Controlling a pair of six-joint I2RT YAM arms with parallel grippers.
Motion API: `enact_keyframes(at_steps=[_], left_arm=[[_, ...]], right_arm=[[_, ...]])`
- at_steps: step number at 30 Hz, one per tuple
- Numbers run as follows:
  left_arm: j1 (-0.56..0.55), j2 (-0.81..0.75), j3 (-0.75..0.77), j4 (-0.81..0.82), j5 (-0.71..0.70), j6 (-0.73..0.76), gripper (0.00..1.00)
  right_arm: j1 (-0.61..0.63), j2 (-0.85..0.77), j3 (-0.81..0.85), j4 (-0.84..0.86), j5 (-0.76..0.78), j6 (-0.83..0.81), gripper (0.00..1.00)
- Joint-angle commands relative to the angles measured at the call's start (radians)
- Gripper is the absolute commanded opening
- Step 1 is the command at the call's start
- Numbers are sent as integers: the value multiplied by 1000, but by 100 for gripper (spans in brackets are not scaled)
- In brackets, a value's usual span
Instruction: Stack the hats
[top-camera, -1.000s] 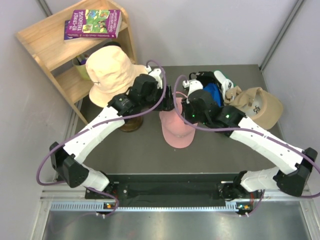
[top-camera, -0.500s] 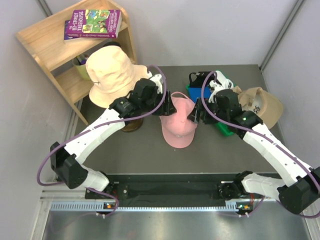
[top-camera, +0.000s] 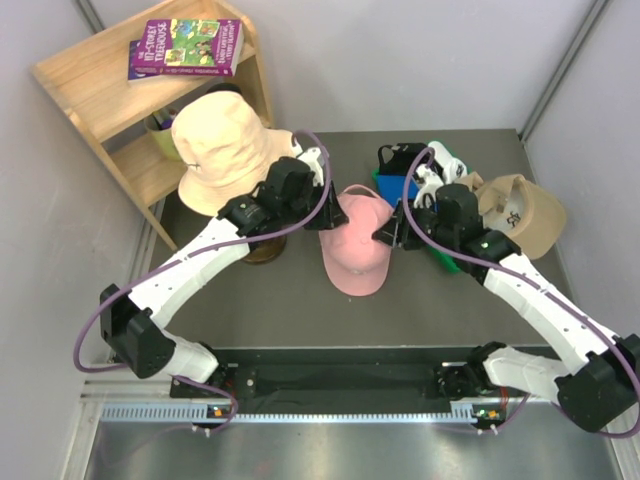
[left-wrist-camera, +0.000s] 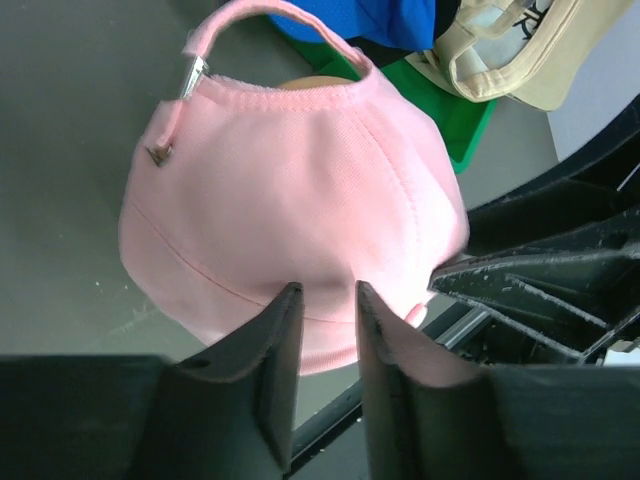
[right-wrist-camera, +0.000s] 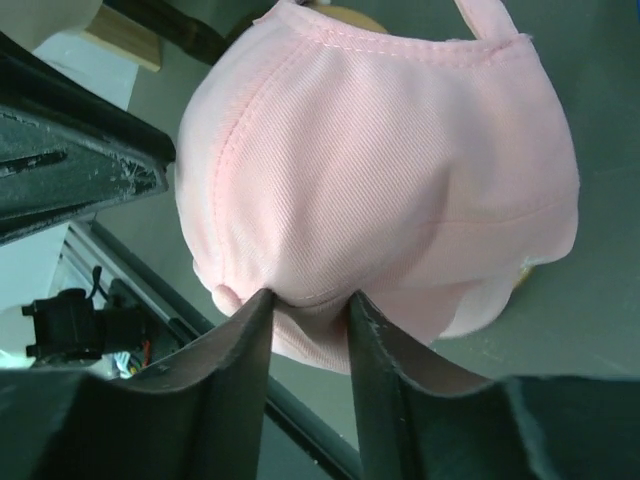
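The pink hat (top-camera: 356, 255) sits mid-table, peak toward me, over a tan rounded form (left-wrist-camera: 305, 84). My left gripper (top-camera: 330, 216) is at its left side. In the left wrist view the jaws of the left gripper (left-wrist-camera: 325, 290) stand narrowly apart, tips against the pink hat (left-wrist-camera: 290, 180). My right gripper (top-camera: 386, 232) is at its right side. In the right wrist view, the right gripper (right-wrist-camera: 308, 298) pinches a puckered fold of the pink hat (right-wrist-camera: 380, 160). A khaki-tan hat (top-camera: 522, 212), a black hat (top-camera: 396, 156) and a white hat (top-camera: 446, 160) lie at the back right. A blue hat (left-wrist-camera: 385, 20) shows behind the pink one.
A pale peach bucket hat (top-camera: 218, 148) rests on a dark wooden stand (top-camera: 262, 250) at the left. A wooden shelf (top-camera: 110, 95) with a book (top-camera: 188, 47) stands in the back left corner. A green box (top-camera: 447, 260) lies under the right arm.
My right gripper moved a little lower at the pink hat's right side, opened slightly, then closed in on the fabric. The left jaws narrowed against the hat's left side.
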Motion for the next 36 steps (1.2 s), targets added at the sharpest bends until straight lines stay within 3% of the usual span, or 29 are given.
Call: enact_keyframes(at_steps=[1,3,6,18,25,36], left_arm=[[3,-32,-13,74,20,-10,29],[3,-29,-12,77,24,-12,19],[3,-27,-4,81,22,-15,13],[15,-10,77,52,-1,-13,0],[30,4,149,3,-16,16,0],[41,42,165,0,14,36,0]], right_arm=[[-15,-32,2,48,15,-25,29],[-15,-36,11,18,34,-41,15],[-15,-36,33,-16,45,-51,0],[-15,73,263,-179,46,-41,0],[-15,188,422,-252,40,1,0],[-34,280,471,-265,83,68,6]])
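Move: The pink cap sits between my hands on the round-headed wooden stand. Its middle is about 4 cm back, 3 cm right and 3 cm below my left hand, and 5 cm left of my right hand, level in reach and 3 cm lower. The cream bucket hat is roughly 21 cm left, 8 cm ahead and 5 cm above my left hand. The blue cap is some 20 cm ahead and 9 cm right of my right hand, 15 cm lower. I shut both half-open grippers, pinching the pink cap's fabric from either side of the crown, then raise both hands together about 5 cm. My right hand also carries forward some 4 cm, my left about half that. Near the top both ease down a centimetre, still shut on the cloth, with my left fingers tilting slightly upward. ##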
